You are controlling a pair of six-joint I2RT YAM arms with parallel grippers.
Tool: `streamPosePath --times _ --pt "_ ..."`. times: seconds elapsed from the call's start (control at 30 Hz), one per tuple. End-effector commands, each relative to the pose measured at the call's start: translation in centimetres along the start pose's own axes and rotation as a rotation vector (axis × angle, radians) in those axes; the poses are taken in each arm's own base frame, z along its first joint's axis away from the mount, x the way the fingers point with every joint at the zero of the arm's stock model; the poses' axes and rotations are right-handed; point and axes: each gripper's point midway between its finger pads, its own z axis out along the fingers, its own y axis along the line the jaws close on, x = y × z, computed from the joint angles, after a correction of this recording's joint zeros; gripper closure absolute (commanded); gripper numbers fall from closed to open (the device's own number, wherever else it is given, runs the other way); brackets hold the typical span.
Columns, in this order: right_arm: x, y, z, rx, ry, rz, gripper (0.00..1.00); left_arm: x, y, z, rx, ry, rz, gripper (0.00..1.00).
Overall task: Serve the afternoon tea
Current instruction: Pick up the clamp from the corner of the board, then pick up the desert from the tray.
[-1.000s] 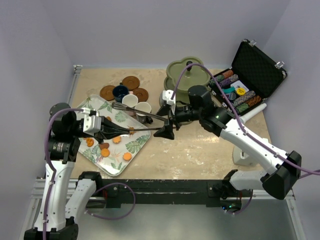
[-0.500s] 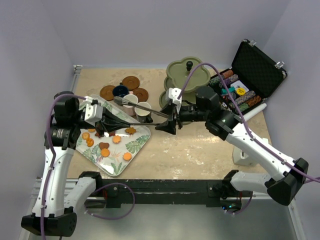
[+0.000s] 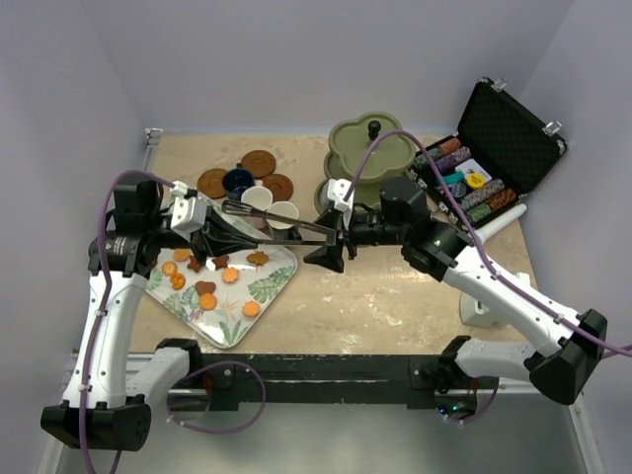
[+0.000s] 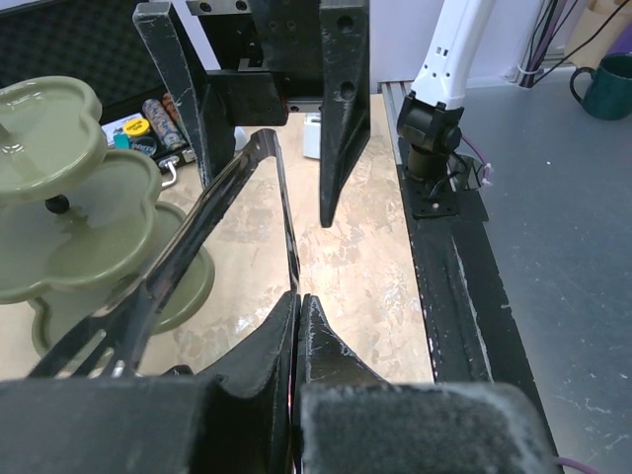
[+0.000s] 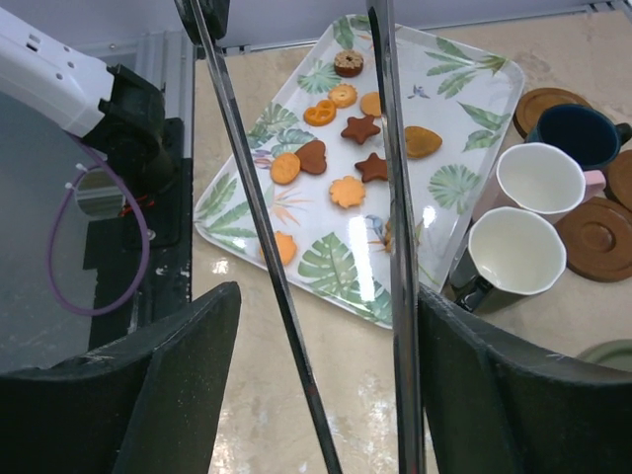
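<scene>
A pair of metal tongs point(image 3: 286, 225) spans the gap between my two grippers above the table. My left gripper point(image 3: 245, 243) point(image 4: 298, 296) is shut on one thin arm of the tongs point(image 4: 281, 197). My right gripper point(image 3: 329, 237) point(image 5: 328, 296) stands open with both tong arms point(image 5: 262, 227) between its fingers; one arm lies against the right finger point(image 5: 474, 375). Orange and brown biscuits point(image 5: 346, 128) lie on the leaf-patterned tray point(image 5: 464, 69). Three cups point(image 5: 541, 178) stand beside brown saucers point(image 5: 597, 237). The olive-green stand point(image 3: 370, 148) is behind my right gripper.
An open black case of poker chips point(image 3: 494, 148) stands at the back right. The tray's corner point(image 3: 286, 272) lies under the tongs. The cups point(image 3: 272, 207) and saucers point(image 3: 259, 161) crowd the back left. A white arm mount point(image 3: 479, 296) is at the right.
My left gripper has moved toward the back over the tray, taking its end of the tongs along. The right gripper's fingers narrowed a little around the tongs.
</scene>
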Motion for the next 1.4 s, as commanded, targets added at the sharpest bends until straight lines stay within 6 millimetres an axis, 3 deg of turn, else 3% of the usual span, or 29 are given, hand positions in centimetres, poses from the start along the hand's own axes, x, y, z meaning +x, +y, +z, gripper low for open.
streamPosePath --times 0.0,0.07,0.27,0.37,0.53,0.67,0.7,0.73,1.17,1.37 --pt "-0.8 0.3 0.3 -0.008 -0.032 -0.021 0.33 -3.4 -2.6 0.2 0.167 -0.141 0.093 1.00" --pt "-1.1 0.2 0.2 0.003 -0.040 -0.028 0.41 -3.3 -2.5 0.2 0.166 -0.141 0.090 1.00" --pt "-1.8 0.1 -0.2 0.031 -0.069 -0.032 0.52 -3.3 -2.3 0.2 0.165 -0.140 0.093 0.99" --pt "-1.9 -0.1 -0.1 0.039 -0.074 -0.020 0.56 -3.3 -1.9 0.2 0.157 -0.137 0.089 0.86" --pt "-1.2 -0.5 0.3 0.057 -0.068 0.020 0.60 -3.0 -0.7 0.1 0.132 -0.121 0.064 0.43" --pt "-0.5 -1.1 0.3 0.101 -0.054 0.051 0.65 -2.6 0.7 -0.2 0.085 -0.099 0.054 0.29" --pt "-0.4 -1.3 0.2 0.113 -0.054 0.056 0.66 -2.4 0.9 -0.2 0.084 -0.098 0.048 0.20" --pt "-0.4 -1.5 0.1 0.127 -0.056 0.061 0.66 -2.2 1.5 -0.7 0.052 -0.092 0.046 0.17" --pt "2.1 -3.0 -0.6 0.247 0.003 0.123 0.69 -2.0 5.3 -3.9 -0.117 -0.080 0.049 0.11" --pt "3.3 -3.6 -0.6 0.287 0.031 0.132 0.69 -3.9 6.9 -5.9 -0.163 -0.114 0.090 0.10"
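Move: The clamp hangs in the air between the hands, its middle about 8 cm right of the left gripper and 2 ahead. From the right gripper it is some 11 cm left and 1 ahead, its arms spread between the open fingers. Far below, the black-handled mug stands about 18 cm ahead and 14 left of the right gripper, the tray's middle 9 ahead and 34 left; the green stand is 24 ahead and 10 right. Close the right gripper from three-quarters open to about a third, pinching the clamp's spread arms together, while the left gripper first holds its arm still, then opens wide and lets go. Draw the left hand forward about 8 cm and left 6, away from the clamp, turning counter-clockwise; ease the right down 4 cm and forward 3, turning some 15 degrees clockwise. ##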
